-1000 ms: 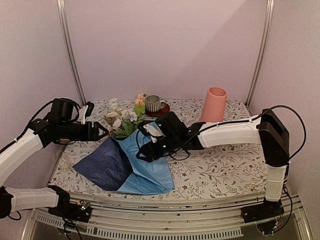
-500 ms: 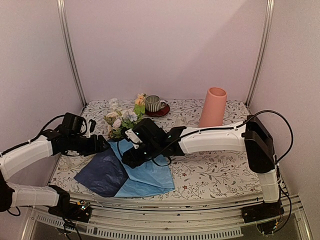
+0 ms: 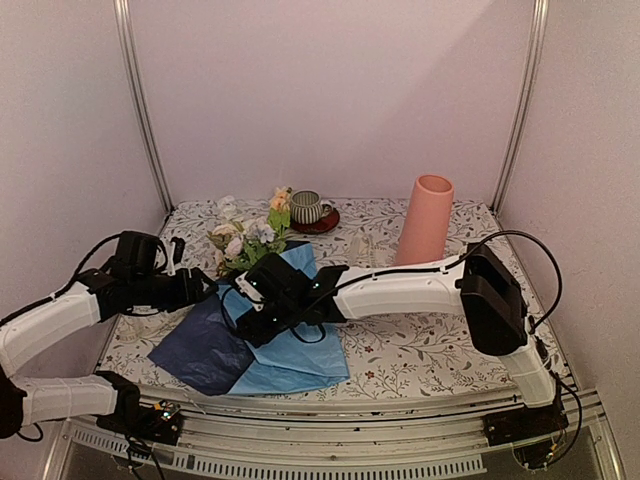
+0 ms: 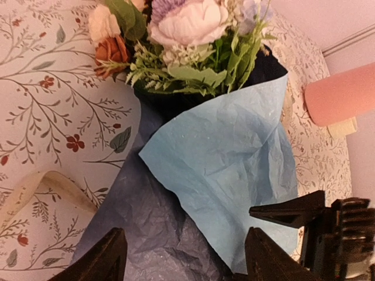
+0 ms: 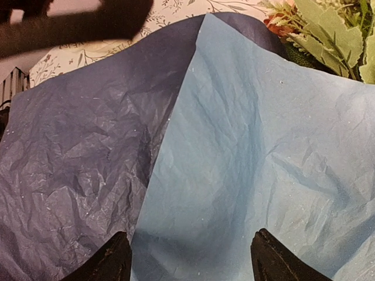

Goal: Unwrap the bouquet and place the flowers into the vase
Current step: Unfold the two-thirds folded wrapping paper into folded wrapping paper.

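The bouquet lies on the table with its flowers (image 3: 243, 243) at the far end and its blue paper spread flat. The paper's dark sheet (image 3: 200, 345) lies left and its light sheet (image 3: 298, 352) lies right. In the left wrist view the flowers (image 4: 187, 35) poke out of the paper (image 4: 228, 152). My left gripper (image 3: 205, 289) (image 4: 184, 257) hovers open over the dark sheet's far edge. My right gripper (image 3: 247, 300) (image 5: 193, 257) hangs open just above the seam between the light paper (image 5: 252, 164) and dark paper (image 5: 76, 152). The pink vase (image 3: 425, 212) stands upright at the back right.
A striped cup on a red saucer (image 3: 308, 210) stands behind the flowers. A loose cream ribbon (image 4: 35, 190) lies on the floral tablecloth left of the paper. The two grippers are close together, tips nearly facing. The right arm (image 3: 400, 285) stretches across the table's middle.
The right arm has reached further left across the paper. The left arm has dropped lower and come in toward the paper's far left edge. The paper has shifted a little.
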Robot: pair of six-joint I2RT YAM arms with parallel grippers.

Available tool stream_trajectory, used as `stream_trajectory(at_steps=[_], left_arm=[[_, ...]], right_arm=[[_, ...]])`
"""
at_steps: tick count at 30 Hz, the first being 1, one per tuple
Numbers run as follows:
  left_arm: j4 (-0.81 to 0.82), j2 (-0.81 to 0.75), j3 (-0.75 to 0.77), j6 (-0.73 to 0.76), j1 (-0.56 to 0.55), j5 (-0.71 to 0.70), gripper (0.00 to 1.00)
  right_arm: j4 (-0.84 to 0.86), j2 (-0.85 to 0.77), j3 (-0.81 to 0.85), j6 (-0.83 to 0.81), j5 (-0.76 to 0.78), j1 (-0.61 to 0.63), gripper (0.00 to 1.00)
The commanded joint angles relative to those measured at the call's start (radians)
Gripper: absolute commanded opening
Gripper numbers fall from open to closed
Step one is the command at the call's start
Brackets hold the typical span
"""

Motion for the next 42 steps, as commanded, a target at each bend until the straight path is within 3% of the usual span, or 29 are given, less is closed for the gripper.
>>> stream_trajectory(at_steps=[1,9,13,17,36,42], left_arm=[[0.009,-0.081,-0.020,0.005,0.055,-0.030,0.72],[0.018,-0.103,-0.023,0.024,0.113,0.014,0.72],[0.026,-0.102,-0.025,0.030,0.120,0.028,0.72],[0.033,-0.104,-0.023,0.033,0.124,0.039,0.72],[0.129,-0.071,-0.044,0.042,0.124,0.204,0.72],[0.216,-0.007,-0.064,0.014,0.073,0.259,0.72]], right_arm=[[-0.067,0.059,0.075,-0.018,0.108,0.020,0.70],[-0.080,0.102,0.116,-0.028,0.124,0.023,0.55],[-0.076,0.086,0.117,-0.032,0.126,0.023,0.34],[-0.070,0.042,0.115,-0.035,0.147,0.023,0.05],[0.150,-0.380,-0.264,-0.052,0.429,0.003,0.02],[0.185,-0.503,-0.455,0.078,0.339,-0.116,0.03]])
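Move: The light-blue flap of wrapping paper to be pinched lies about 3 cm under the right hand, perhaps 1 cm to its left, near the flap's free edge. From the right hand, the flap's free corner is about 10 cm ahead and level sideways, the flower heads are some 19 cm straight ahead, and the dark-blue paper's middle is about 7 cm left and 5 cm back. From the left hand, the pinch spot is roughly 6 cm right, 2 cm back and 6 cm down. Straight down by nearly 3 cm, the right hand closes its open fingers on the light-blue flap near its edge, then lifts about 15 cm, swinging right some 10 cm and a little forward as it peels the flap off the stems, fingertips tipping up. The left hand, open and empty, shifts 3 cm left and up, then drifts back right while staying raised. ##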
